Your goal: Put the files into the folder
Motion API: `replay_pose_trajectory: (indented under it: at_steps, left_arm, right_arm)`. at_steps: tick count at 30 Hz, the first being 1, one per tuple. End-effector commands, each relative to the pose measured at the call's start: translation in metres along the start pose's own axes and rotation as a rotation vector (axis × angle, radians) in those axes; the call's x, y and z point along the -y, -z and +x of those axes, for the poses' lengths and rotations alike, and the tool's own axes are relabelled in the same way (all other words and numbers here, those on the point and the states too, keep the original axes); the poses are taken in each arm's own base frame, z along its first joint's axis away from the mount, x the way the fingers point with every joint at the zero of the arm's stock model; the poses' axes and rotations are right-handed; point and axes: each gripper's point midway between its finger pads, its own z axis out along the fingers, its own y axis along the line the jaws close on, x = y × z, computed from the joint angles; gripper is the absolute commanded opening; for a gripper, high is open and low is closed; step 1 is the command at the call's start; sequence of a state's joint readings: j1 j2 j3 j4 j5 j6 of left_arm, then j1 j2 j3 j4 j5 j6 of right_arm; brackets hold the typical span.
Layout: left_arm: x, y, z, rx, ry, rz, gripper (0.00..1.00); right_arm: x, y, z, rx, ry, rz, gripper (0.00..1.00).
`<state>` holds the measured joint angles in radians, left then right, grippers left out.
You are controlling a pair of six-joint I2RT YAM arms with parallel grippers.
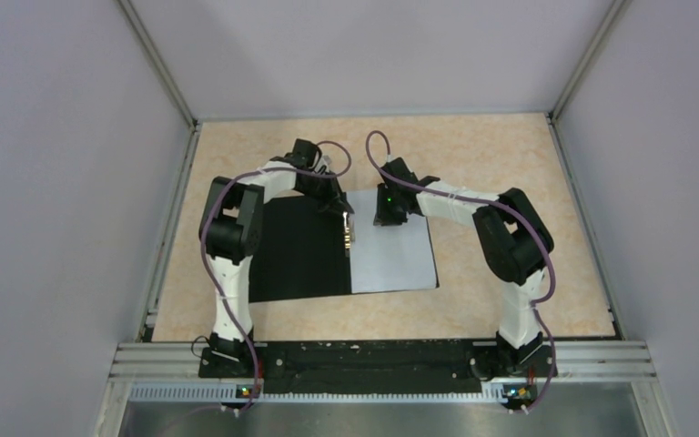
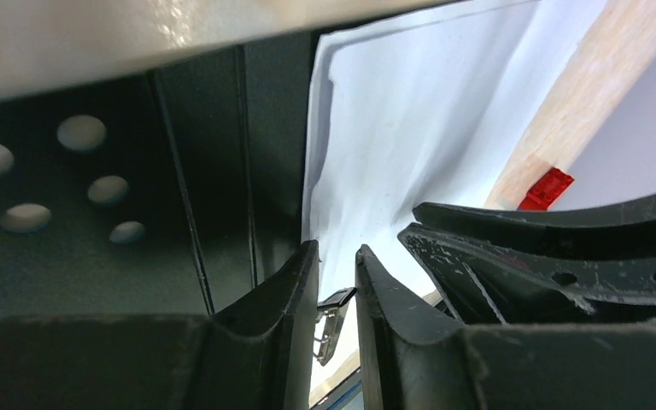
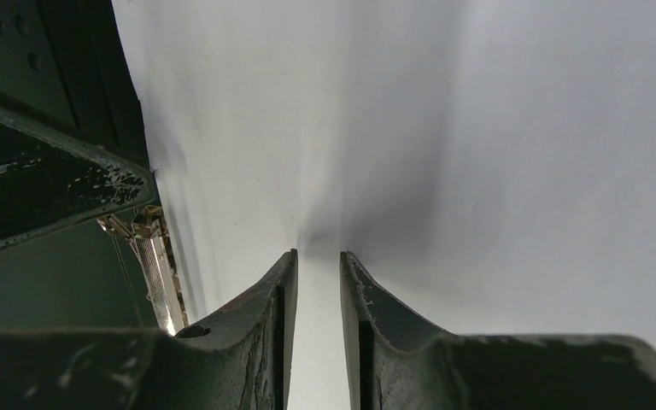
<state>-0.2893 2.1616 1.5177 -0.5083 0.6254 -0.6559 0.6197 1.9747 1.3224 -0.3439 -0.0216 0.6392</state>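
The folder [image 1: 300, 250] lies open on the table with its black inside up. The white files [image 1: 391, 259] cover its right half, with the metal spine clip [image 1: 349, 238] along their left edge. My left gripper [image 1: 344, 211] hangs over the far end of the spine. In its wrist view the left gripper [image 2: 337, 248] is slightly open, and the clip's lever [image 2: 335, 307] shows in the narrow gap; I cannot tell whether it touches. My right gripper [image 3: 319, 254] is open a little, tips down on the files [image 3: 478, 128], nothing between them.
A small red block [image 2: 547, 189] lies on the tan table beyond the paper. The right arm's gripper [image 2: 564, 256] is close beside my left one. Grey walls enclose the table [image 1: 510, 146] on three sides.
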Motion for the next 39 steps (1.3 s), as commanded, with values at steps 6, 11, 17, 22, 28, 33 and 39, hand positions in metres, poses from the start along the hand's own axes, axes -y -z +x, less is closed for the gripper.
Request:
replay_pose_trajectory:
  at_steps: [6,11,17,22,28,33,39]
  left_arm:
    - [0.039,0.041,0.014,0.056,-0.098,0.123,0.27]
    - [0.037,0.038,0.027,0.035,-0.109,0.123,0.27]
    - [0.034,0.034,0.045,0.019,-0.116,0.123,0.27]
    - [0.04,0.039,0.048,0.026,-0.137,0.124,0.27]
    - [0.048,0.046,0.048,0.033,-0.167,0.113,0.28]
    - [0.05,0.042,0.061,0.014,-0.186,0.101,0.28]
    - [0.046,0.03,0.083,-0.016,-0.183,0.095,0.28]
  right_arm:
    - [0.011,-0.016,0.011,-0.017,0.008,0.055,0.25]
    - [0.011,-0.017,0.011,-0.019,0.006,0.057,0.25]
    - [0.01,-0.016,0.01,-0.016,0.004,0.056,0.25]
    - [0.01,-0.016,0.01,-0.016,-0.001,0.056,0.25]
    - [0.01,-0.015,0.01,-0.014,-0.002,0.056,0.25]
    - [0.009,-0.014,0.009,-0.011,-0.004,0.053,0.25]
    - [0.007,-0.011,0.007,-0.005,-0.004,0.047,0.25]
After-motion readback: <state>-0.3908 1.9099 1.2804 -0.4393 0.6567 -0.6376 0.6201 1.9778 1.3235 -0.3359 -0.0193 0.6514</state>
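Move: The clip's forward end is at the left hand's fingertips; its middle lies about 6 cm back, level sideways and 2 cm lower. The middle of the files lies some 9 cm back and 11 cm to the left hand's right, and the folder's bare cover about 10 cm back and 11 cm left. From the right hand, the files' middle is roughly 6 cm back, 2 cm right and 2 cm below, and the clip's about 4 cm back and 8 cm left. Backwards towards the base goes the left hand, about 7 cm, rising some 4 cm in two stages and drifting slightly right late on. Its fingertips start against the forward end of the clip and end clear above the files, opening unchanged, with the wrist turned only about 10 degrees clockwise. The right hand stays put, its fingertips still resting on the files. ##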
